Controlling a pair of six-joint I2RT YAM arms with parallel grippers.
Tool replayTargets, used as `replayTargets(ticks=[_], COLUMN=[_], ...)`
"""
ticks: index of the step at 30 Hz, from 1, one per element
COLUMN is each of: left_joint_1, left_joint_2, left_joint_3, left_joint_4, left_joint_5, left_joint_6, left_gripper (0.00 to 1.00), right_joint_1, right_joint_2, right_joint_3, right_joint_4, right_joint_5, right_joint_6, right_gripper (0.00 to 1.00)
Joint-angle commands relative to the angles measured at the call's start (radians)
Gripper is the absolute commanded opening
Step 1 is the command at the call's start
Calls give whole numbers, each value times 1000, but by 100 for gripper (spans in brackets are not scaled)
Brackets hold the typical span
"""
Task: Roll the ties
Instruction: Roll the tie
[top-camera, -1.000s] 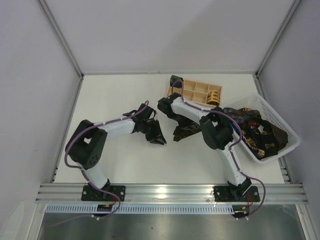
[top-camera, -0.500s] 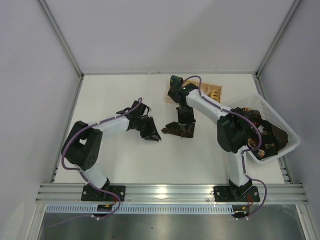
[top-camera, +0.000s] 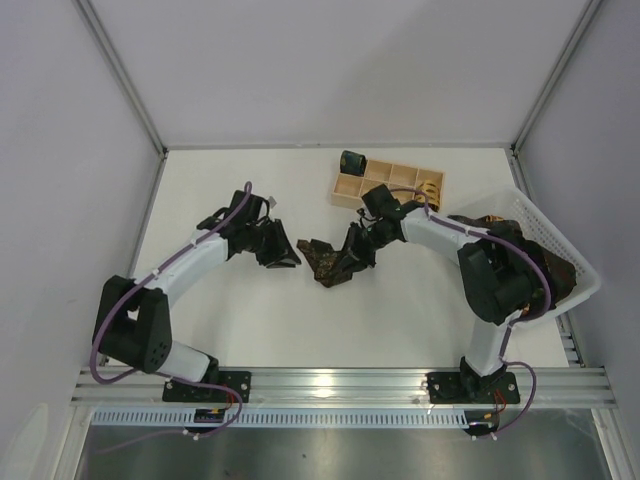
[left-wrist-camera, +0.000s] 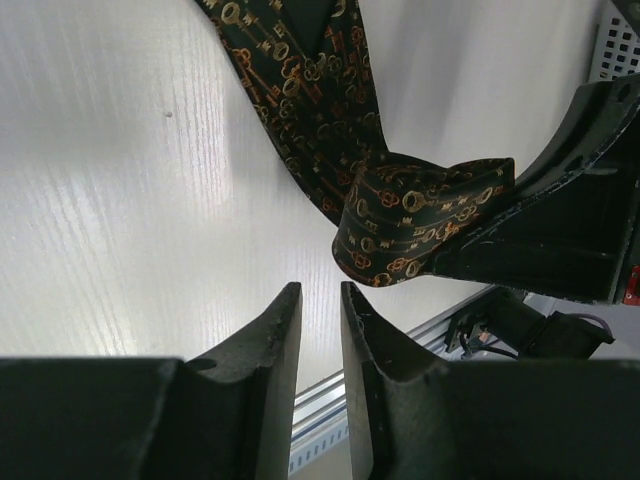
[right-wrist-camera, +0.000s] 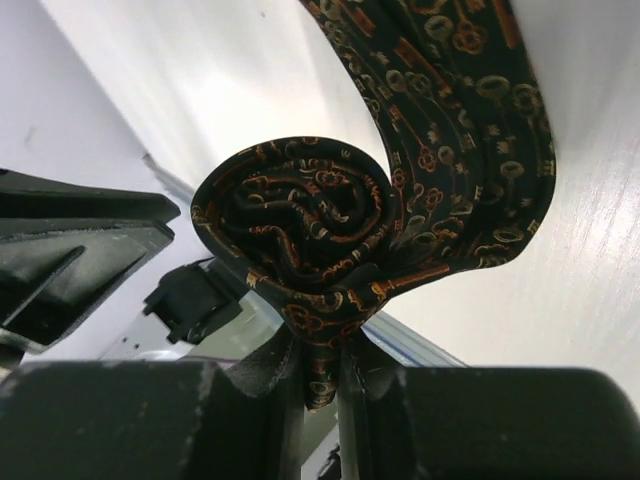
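One tie (top-camera: 325, 266), dark with a gold and red key pattern, lies bunched in the middle of the table. In the right wrist view its end is wound into a loose coil (right-wrist-camera: 300, 225), and my right gripper (right-wrist-camera: 320, 352) is shut on the fabric just under that coil. Seen from above, the right gripper (top-camera: 353, 252) sits at the tie's right side. My left gripper (top-camera: 284, 257) is just left of the tie, apart from it. Its jaws (left-wrist-camera: 320, 305) stand narrowly open with nothing between them, and the coil (left-wrist-camera: 420, 228) lies just ahead of them.
A pale wooden compartment tray (top-camera: 385, 183) stands at the back, with a tan-gold coil (top-camera: 430, 189) in one cell and a dark green coil (top-camera: 351, 160) at its left end. A white mesh basket (top-camera: 578, 258) on the right holds several loose ties (top-camera: 545, 275).
My right gripper has swung from beside the tray down and to the left, dragging the tie leftward. The left gripper has drawn back to the left and opened slightly.
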Motion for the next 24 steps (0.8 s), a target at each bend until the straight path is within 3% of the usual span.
replayTargets(ticks=[1, 6, 10, 14, 18, 24], left_joint_1=[2, -3, -39, -88, -116, -119], left_joint_2=[6, 138, 294, 419, 499, 568], left_joint_3=[15, 78, 216, 304, 281, 305], left_joint_4=[26, 123, 146, 123, 197, 160], left_joint_5=[17, 141, 209, 204, 208, 142], left_joint_6=[21, 22, 16, 7, -47, -48], left_gripper=[28, 27, 26, 26, 26, 25], right_joint_1=[-46, -123, -167, -198, -238, -279], right_joint_2=[-106, -188, -208, -209, -188, -168], right_joint_3=[-81, -240, -308, -334, -345, -379], right_joint_4=[219, 194, 190, 159, 104, 70], right_joint_5=[-141, -127, -135, -120, -100, -93], right_joint_6=[97, 34, 3, -34, -98, -140], right_gripper=[0, 0, 0, 0, 0, 0])
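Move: The tie's loose tail lies on the table ahead and to the right of my left hand, its middle about 4 cm farther out, 5 cm right and 9 cm below. My right hand already pinches the rolled end, which bulges some 3 cm left of its fingers and 3 cm below; from that hand the tail is roughly 5 cm ahead, 6 cm left and 9 cm down. The wooden tray sits some 22 cm ahead of my right hand and 12 cm right. Keeping the rolled end pinched, my right hand draws it about 10 cm to the right and then sinks some 3 cm, turning slightly clockwise. My left hand follows it rightward about 9 cm while dropping roughly 8 cm, first swinging forward and then easing back a little, tipping its partly open fingers down over the tail; whether they touch it can't be seen. ##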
